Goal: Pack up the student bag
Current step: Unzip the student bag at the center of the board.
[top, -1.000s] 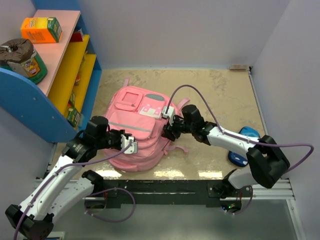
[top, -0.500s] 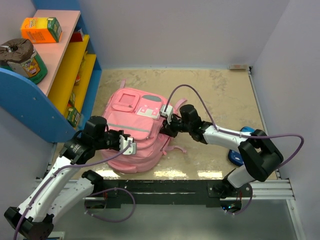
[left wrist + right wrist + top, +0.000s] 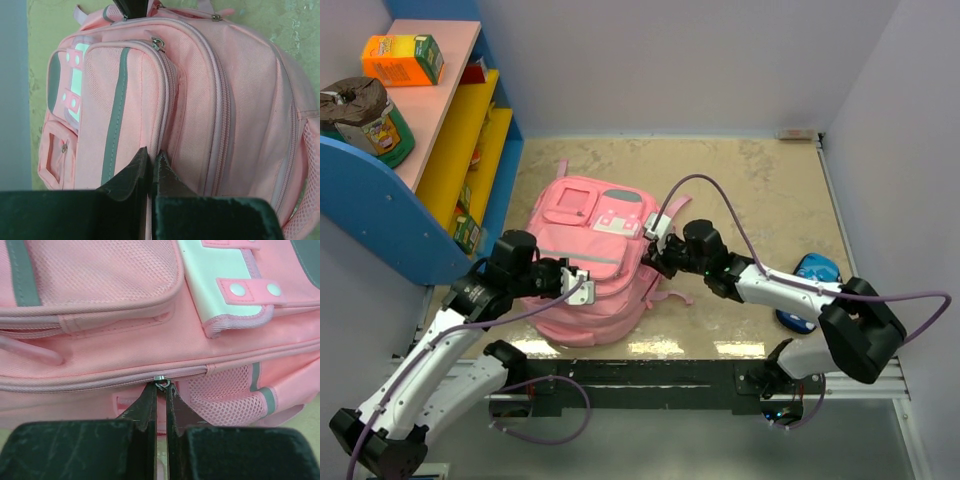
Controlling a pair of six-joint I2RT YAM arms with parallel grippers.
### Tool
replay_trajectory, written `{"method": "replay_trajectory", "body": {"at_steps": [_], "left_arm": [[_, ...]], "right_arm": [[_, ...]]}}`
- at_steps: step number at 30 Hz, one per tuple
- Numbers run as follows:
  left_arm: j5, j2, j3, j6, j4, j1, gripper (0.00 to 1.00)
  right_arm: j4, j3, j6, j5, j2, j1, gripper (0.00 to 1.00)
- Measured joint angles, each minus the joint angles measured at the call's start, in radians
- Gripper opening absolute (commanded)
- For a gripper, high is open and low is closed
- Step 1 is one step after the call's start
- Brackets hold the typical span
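The student bag (image 3: 590,255) is a pink backpack lying front-up in the middle of the table. My left gripper (image 3: 577,287) is at its near left side. In the left wrist view, the left gripper (image 3: 151,156) is shut, pinching the fabric at the seam beside the front pocket (image 3: 125,110). My right gripper (image 3: 656,258) presses against the bag's right side. In the right wrist view, the right gripper (image 3: 161,386) is shut on the small metal zipper pull (image 3: 161,379) of the long closed zip (image 3: 100,381).
A blue shelf unit (image 3: 415,215) with yellow compartments stands along the left wall. It carries an orange box (image 3: 402,58) and a round tin (image 3: 365,118). A small blue pouch (image 3: 812,272) lies at the right, partly behind my right arm. Walls close in the back and right.
My right gripper has closed from open onto the zipper pull at the bag's right side. The bag has shifted slightly. My left gripper keeps its grip.
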Motion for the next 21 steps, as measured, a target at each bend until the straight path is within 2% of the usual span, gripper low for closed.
{"method": "replay_trajectory", "body": {"at_steps": [7, 14, 21], "left_arm": [[-0.022, 0.077, 0.017, -0.106, 0.002, 0.000, 0.00], [-0.031, 0.126, 0.031, -0.209, 0.077, -0.001, 0.00], [-0.026, 0.142, 0.031, -0.309, 0.102, -0.001, 0.00]], "right_arm": [[-0.024, -0.026, 0.047, 0.156, -0.049, 0.110, 0.00], [-0.051, -0.061, 0.161, 0.151, -0.153, 0.234, 0.00], [-0.018, -0.069, 0.256, 0.192, -0.157, 0.342, 0.00]]}}
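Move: The right gripper already pinches the main zip's pull on the bag's right side. The zip bends at the bag's near right corner, about 12 cm back and 5 cm left; the mint flap is 12 cm ahead and 7 left, and the front pocket's middle some 3 ahead and 16 left. The left fingers already hold the pocket's near edge, right at their tips, with the pull about 17 cm to their right and 3 ahead. Keep the right fingers shut on the zipper pull and drag it back along the main zip towards the bag's near right corner, about 11 cm, drifting some 4 cm left and, past the midpoint, rising slightly. Keep the left fingers closed on the pocket edge while easing them about 2 cm forward and a little right, with a slight dip and roughly 15 degrees of wrist turn and tip-down tilt. ##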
